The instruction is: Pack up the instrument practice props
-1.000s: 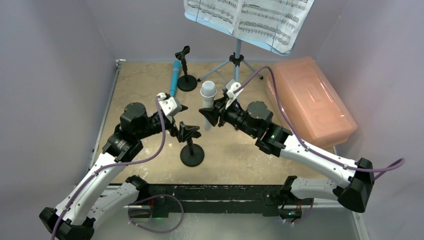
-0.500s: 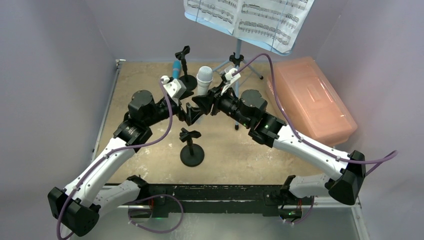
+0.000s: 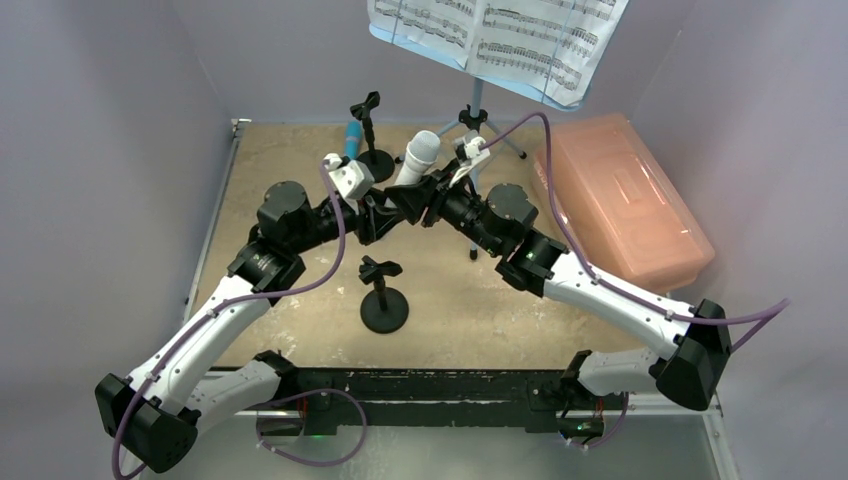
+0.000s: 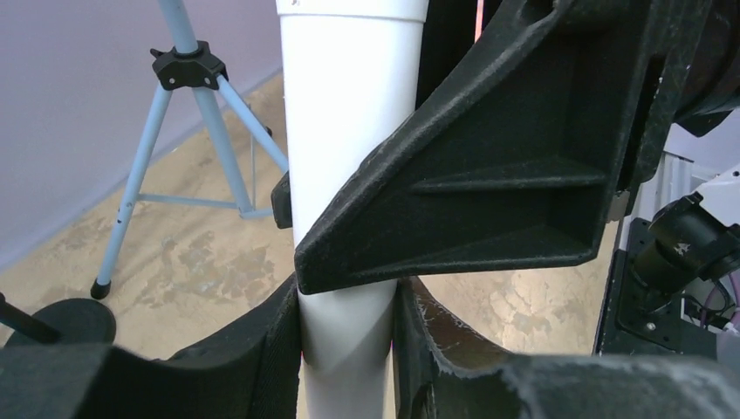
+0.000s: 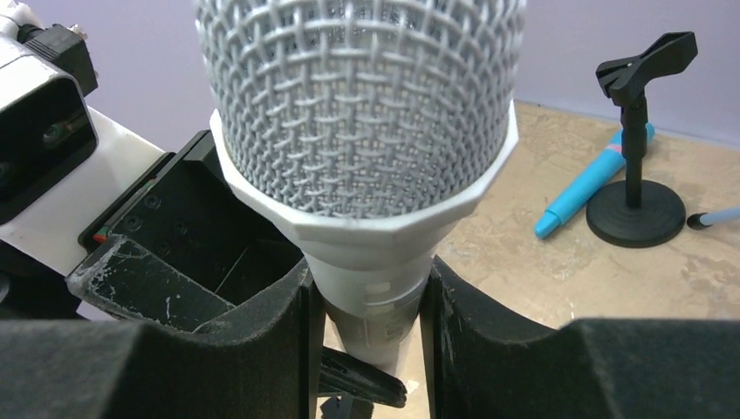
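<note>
The white microphone [image 3: 421, 152] hangs above the table's middle, its mesh head [image 5: 362, 105] tilted toward the back. My right gripper [image 5: 368, 314] is shut on its neck just below the head. Lower down, the left gripper [image 4: 346, 323] is shut on the white handle [image 4: 349, 131], both pads pressed against it. In the top view the two grippers [image 3: 385, 213] [image 3: 410, 205] meet tip to tip. The blue microphone [image 3: 352, 140] lies beside the back mic holder [image 3: 373, 165]. A second mic holder [image 3: 384, 308] stands empty in front. Sheet-music pages [image 3: 500, 35] rest on the light-blue music rack [image 3: 475, 110].
A closed pink translucent box [image 3: 620, 200] lies along the right wall. The rack's tripod legs [image 4: 188, 113] spread over the floor just behind the grippers. Purple walls close in the left, back and right sides.
The right arm carried the white microphone toward the back and tilted it. The left arm swung up to meet it and its jaws closed on the handle.
</note>
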You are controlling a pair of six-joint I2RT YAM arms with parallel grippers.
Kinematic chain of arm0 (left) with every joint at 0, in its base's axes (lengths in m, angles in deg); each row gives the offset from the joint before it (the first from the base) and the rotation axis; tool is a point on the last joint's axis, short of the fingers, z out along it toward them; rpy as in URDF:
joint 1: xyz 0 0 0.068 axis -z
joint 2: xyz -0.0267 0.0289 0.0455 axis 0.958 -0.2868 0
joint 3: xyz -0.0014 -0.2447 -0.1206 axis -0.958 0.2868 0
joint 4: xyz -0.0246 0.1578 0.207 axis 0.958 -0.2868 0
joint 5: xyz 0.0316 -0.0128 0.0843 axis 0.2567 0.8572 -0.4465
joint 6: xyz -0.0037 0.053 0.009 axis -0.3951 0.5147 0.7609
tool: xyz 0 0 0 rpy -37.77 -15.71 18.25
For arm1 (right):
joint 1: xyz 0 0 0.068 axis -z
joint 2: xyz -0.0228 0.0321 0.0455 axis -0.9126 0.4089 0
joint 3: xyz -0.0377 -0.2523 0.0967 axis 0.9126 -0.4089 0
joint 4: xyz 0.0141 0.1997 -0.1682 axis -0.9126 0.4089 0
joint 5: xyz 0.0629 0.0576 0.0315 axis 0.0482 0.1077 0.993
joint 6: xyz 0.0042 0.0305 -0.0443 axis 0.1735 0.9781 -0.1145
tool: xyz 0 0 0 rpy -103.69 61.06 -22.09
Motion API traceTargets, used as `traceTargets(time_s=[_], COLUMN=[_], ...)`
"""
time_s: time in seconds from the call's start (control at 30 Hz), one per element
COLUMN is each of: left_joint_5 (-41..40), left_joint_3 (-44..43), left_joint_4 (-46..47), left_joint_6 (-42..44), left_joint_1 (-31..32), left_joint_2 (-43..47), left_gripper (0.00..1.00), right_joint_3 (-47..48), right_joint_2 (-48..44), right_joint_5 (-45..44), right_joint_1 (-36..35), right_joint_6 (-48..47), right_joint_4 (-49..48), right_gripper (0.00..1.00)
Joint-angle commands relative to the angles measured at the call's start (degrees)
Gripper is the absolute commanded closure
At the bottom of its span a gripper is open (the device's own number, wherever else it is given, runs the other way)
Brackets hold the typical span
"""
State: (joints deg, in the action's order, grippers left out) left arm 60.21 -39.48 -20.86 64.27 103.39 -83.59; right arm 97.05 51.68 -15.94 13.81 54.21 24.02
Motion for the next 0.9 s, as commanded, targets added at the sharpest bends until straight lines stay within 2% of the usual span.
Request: traceTargets(time_s=[0.0, 0.07, 0.3, 0.6, 0.87], left_joint_5=[-5.0, -6.8, -13.8, -19.8, -22.3], left_joint_3=[-0.8, -0.9, -2.1, -3.8, -5.1], left_joint_4=[1.8, 1.4, -1.1, -6.0, -7.4], left_joint_6=[-0.5, -0.4, -0.4, -0.6, -2.9], left_joint_1=[-0.8, -0.8, -1.5, -6.8, -16.3], left_joint_2=[0.6, 0.7, -1.8, -6.7, -11.7], left_gripper=[1.00, 1.00, 1.00, 1.00, 1.00], right_joint_3=[-2.1, -3.8, -10.0, -21.1, -26.9], right_joint_2=[-2.4, -3.5, -8.7, -14.6, -15.2], right_joint_5=[1.2, 0.2, -4.3, -17.2, -22.1], right_joint_1=[-0.3, -0.3, -0.3, -0.3, -0.4], right_joint_6=[1.3, 0.9, -3.2, -7.3, -7.3], right_joint_4=[-5.1, -6.1, -6.3, -6.2, -8.4], right_gripper=[0.74, 0.56, 0.04, 0.02, 0.02])
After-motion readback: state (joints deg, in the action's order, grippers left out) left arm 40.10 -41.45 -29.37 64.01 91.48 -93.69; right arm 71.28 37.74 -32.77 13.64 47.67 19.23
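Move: My left hand is still pinching the white microphone's handle. The blue microphone, lying on the table, is about 30 cm ahead of that hand, 13 cm to its left and 32 cm below. The far mic stand is some 28 cm ahead and 7 cm left, the near one about 8 cm back and 4 cm left, both roughly 25 cm lower. My right hand still grips near the white microphone's head; from it the blue one is about 29 cm ahead, 14 cm left and 39 cm down. I open my right fingers wide to let go of the white microphone and draw that hand off to the right and down, about 14 cm in all. Keeping its pinch on the handle, my left hand takes the microphone forward, left and down towards the blue one, some 10 cm forward and 10 cm left, swinging about 30 degrees counter-clockwise and tipping down a little. ##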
